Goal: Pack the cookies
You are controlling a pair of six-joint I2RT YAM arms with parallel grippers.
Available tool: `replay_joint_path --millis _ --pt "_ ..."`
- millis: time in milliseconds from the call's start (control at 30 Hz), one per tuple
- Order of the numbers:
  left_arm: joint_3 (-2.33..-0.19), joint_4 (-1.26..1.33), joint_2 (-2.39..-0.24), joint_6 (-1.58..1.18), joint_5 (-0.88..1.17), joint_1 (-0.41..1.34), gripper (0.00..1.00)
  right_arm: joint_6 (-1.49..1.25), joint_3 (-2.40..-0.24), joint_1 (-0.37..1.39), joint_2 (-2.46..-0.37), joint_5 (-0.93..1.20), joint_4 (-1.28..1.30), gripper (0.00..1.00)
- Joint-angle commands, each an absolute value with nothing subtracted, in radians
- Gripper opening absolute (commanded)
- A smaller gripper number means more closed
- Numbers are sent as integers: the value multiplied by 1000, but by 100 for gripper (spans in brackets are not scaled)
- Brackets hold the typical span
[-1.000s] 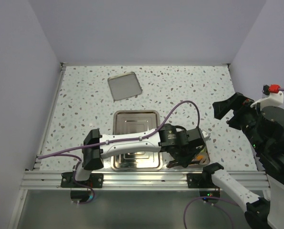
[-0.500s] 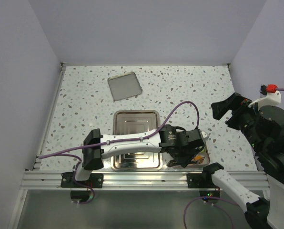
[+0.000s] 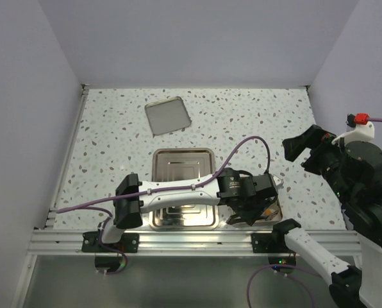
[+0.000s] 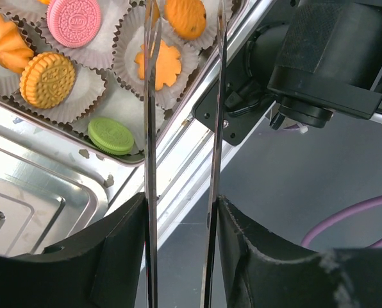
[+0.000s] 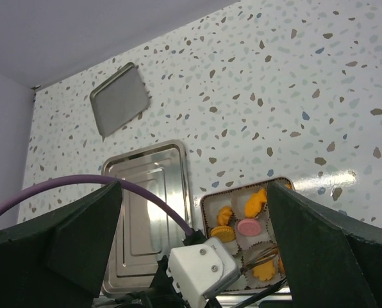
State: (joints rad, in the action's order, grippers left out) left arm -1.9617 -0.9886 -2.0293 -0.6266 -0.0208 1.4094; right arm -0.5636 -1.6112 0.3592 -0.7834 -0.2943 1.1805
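Observation:
The cookies lie in white paper liners in a square tin (image 4: 154,149) at the table's near edge: a pink cookie (image 4: 74,21), a round orange one (image 4: 48,79), a green one (image 4: 111,135) and an orange flower-shaped one (image 4: 159,65). My left gripper (image 4: 181,212) holds thin metal tongs (image 4: 151,128), whose two blades reach over the tin's near-right liners, slightly apart. From above, that gripper (image 3: 245,205) hides most of the tin. In the right wrist view the tin (image 5: 204,205) and pink cookie (image 5: 247,226) show. My right gripper (image 3: 306,151) hangs open, high at the right.
A steel tray (image 3: 183,168) lies left of the tin, under the left arm. A flat grey lid (image 3: 168,115) rests at the back of the speckled table. An aluminium rail (image 3: 197,240) runs along the near edge, and walls close in the left, back and right.
The left arm and its tongs have shifted slightly rightward over the tin. The right arm has drifted a little to the left, still open.

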Motion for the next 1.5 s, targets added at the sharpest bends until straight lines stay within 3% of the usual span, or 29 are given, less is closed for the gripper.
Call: replay_joint_path --millis 0,133,567,667,800,1133,1467 --pt "-2008 -960 -2020 -621 -44 1413 51 -557 -1606 362 -779 -285 1154 99" --pt "-2017 -960 -2023 -621 -52 1411 58 -557 -1603 361 -779 -284 1152 99" --pt "-2094 -1025 -1935 -643 -115 1393 58 -557 -1594 362 -779 -282 1150 99" --pt "-2013 -1025 -1843 -658 -158 1368 58 -558 -1591 362 -782 -278 1147 99" --pt "-1751 -989 -1697 -702 -193 1310 58 -560 -1601 362 -791 -275 1143 99" --pt "-1372 -1017 -1306 -727 -371 965 63 -563 -1615 364 -814 -255 1137 99" --pt "-1083 -846 -1206 -551 -308 556 81 -561 -1608 364 -827 -232 1131 99"
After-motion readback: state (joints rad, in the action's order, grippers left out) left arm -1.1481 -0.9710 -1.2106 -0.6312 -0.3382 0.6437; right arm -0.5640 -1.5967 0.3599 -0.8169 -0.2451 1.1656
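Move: The left hand holds the tongs, tips in the packing box at the round orange cookie, about 9 cm right of the hand, 3 ahead and 14 below. The flower cookie is about 4 cm right, 3 ahead. The emptied metal tray's middle lies roughly 23 cm left, 13 ahead, both near table height. From the right hand, the round cookie is about 9 cm back, 2 left and 39 below. Left hand opens the tongs off the cookie, rises 6 cm, then swings some 35 cm left and 20 forward. ##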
